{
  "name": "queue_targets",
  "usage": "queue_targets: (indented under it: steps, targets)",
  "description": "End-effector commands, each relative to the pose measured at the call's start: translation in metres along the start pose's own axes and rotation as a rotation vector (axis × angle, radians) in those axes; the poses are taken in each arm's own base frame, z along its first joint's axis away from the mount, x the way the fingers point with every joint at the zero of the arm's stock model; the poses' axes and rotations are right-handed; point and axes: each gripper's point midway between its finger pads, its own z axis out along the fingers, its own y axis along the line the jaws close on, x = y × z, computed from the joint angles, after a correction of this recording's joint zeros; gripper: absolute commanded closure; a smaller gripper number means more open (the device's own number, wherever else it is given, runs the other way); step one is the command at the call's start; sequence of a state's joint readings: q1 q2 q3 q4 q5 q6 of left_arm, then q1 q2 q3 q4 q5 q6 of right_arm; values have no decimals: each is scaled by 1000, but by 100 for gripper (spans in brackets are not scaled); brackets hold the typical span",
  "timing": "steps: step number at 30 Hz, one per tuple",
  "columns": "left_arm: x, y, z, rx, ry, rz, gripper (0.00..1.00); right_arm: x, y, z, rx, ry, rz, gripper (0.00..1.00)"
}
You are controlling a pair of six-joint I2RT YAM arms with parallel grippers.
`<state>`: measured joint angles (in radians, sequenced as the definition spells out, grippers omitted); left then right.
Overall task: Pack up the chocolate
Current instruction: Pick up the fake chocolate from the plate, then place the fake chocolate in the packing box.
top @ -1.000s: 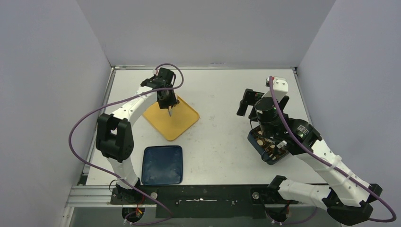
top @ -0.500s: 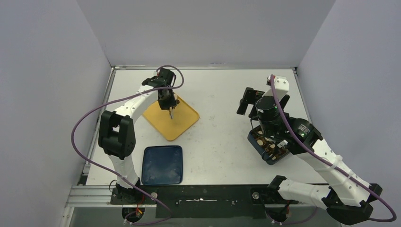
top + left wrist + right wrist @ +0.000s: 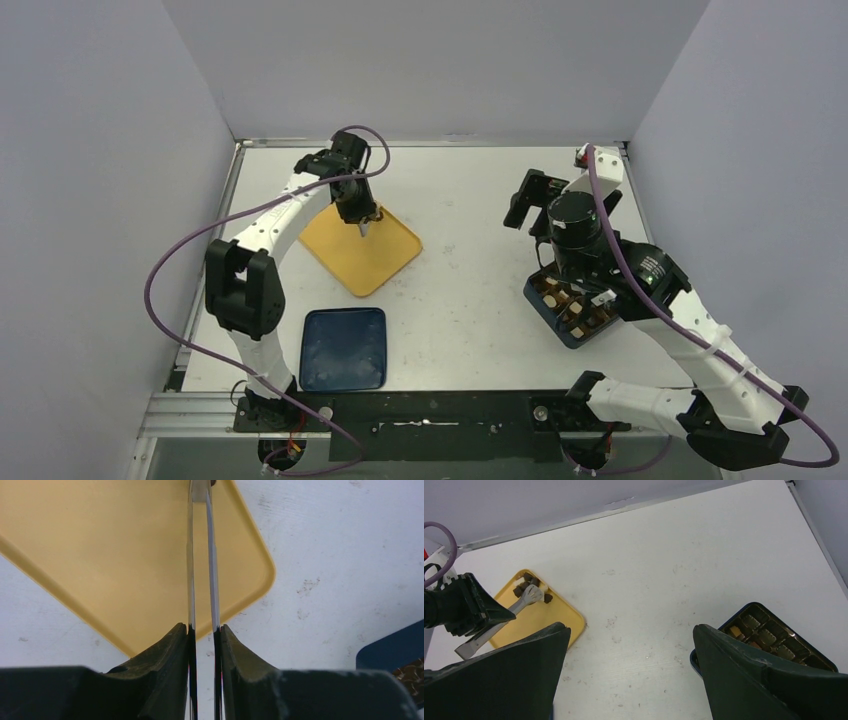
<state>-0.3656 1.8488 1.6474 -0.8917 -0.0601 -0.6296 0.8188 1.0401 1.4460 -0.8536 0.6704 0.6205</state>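
Note:
Several dark brown pieces of chocolate (image 3: 548, 598) lie at the far corner of the yellow tray (image 3: 345, 255). My left gripper (image 3: 362, 213) is shut on a pair of long metal tongs (image 3: 190, 555), whose two arms run close together between the fingers (image 3: 170, 650). The tongs' tip (image 3: 531, 595) rests among those pieces; I cannot tell whether it pinches one. More chocolate (image 3: 570, 305) fills the cells of the dark blue box (image 3: 774, 630) at the right. My right gripper (image 3: 630, 627) is open and empty, above bare table between tray and box.
A dark blue lid (image 3: 343, 348) lies flat near the front edge, left of centre. The yellow tray (image 3: 100, 555) sits angled like a diamond. Grey walls close the table on three sides. The right arm's forearm overhangs part of the box.
The left gripper has squeezed the tongs narrower and shifted slightly toward the tray's far corner. The right gripper has moved a little toward the back wall, still open.

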Motion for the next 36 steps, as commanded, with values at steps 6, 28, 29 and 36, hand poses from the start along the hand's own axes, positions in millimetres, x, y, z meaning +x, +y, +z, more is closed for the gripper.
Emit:
queue_targets:
  steps: [6, 28, 29, 36]
  targets:
    - [2, -105, -73, 336, -69, 34, 83, -23, -5, -5, 36, -56, 72, 0]
    - [187, -310, -120, 939, 247, 417, 80, -30, -42, -31, 107, -98, 203, 0]
    - [195, -313, -121, 951, 264, 434, 80, -29, -44, -32, 108, -100, 211, 0]
    - [236, -335, -131, 1013, 318, 513, 80, -28, -50, -36, 115, -102, 229, 0]
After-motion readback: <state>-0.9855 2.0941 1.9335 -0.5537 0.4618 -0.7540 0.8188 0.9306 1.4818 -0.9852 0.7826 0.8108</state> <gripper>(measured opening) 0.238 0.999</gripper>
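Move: The left hand, still gripping the tongs with their jaws ahead of it, has the chocolate box as its goal: roughly 46 cm to its right, 15 cm back and some 12 cm lower. Under this hand lies the yellow plate, its middle 3 cm ahead and 2 cm left; the leftover chocolates are about 14 cm ahead and 2 cm left. From the right hand the box lies about 16 cm right, 1 cm back and 34 cm below. Sweeping right about 35 cm and drawing back some 18, the left hand carries the closed tongs, with a pale chocolate in their jaws, off the plate towards the box; it arcs up and then dips slightly. Its wrist swings clockwise by nearly 50 degrees and rolls left side down, grip unchanged. The right hand, wide open and empty, drifts about 5 cm right, backing and rising slightly. ##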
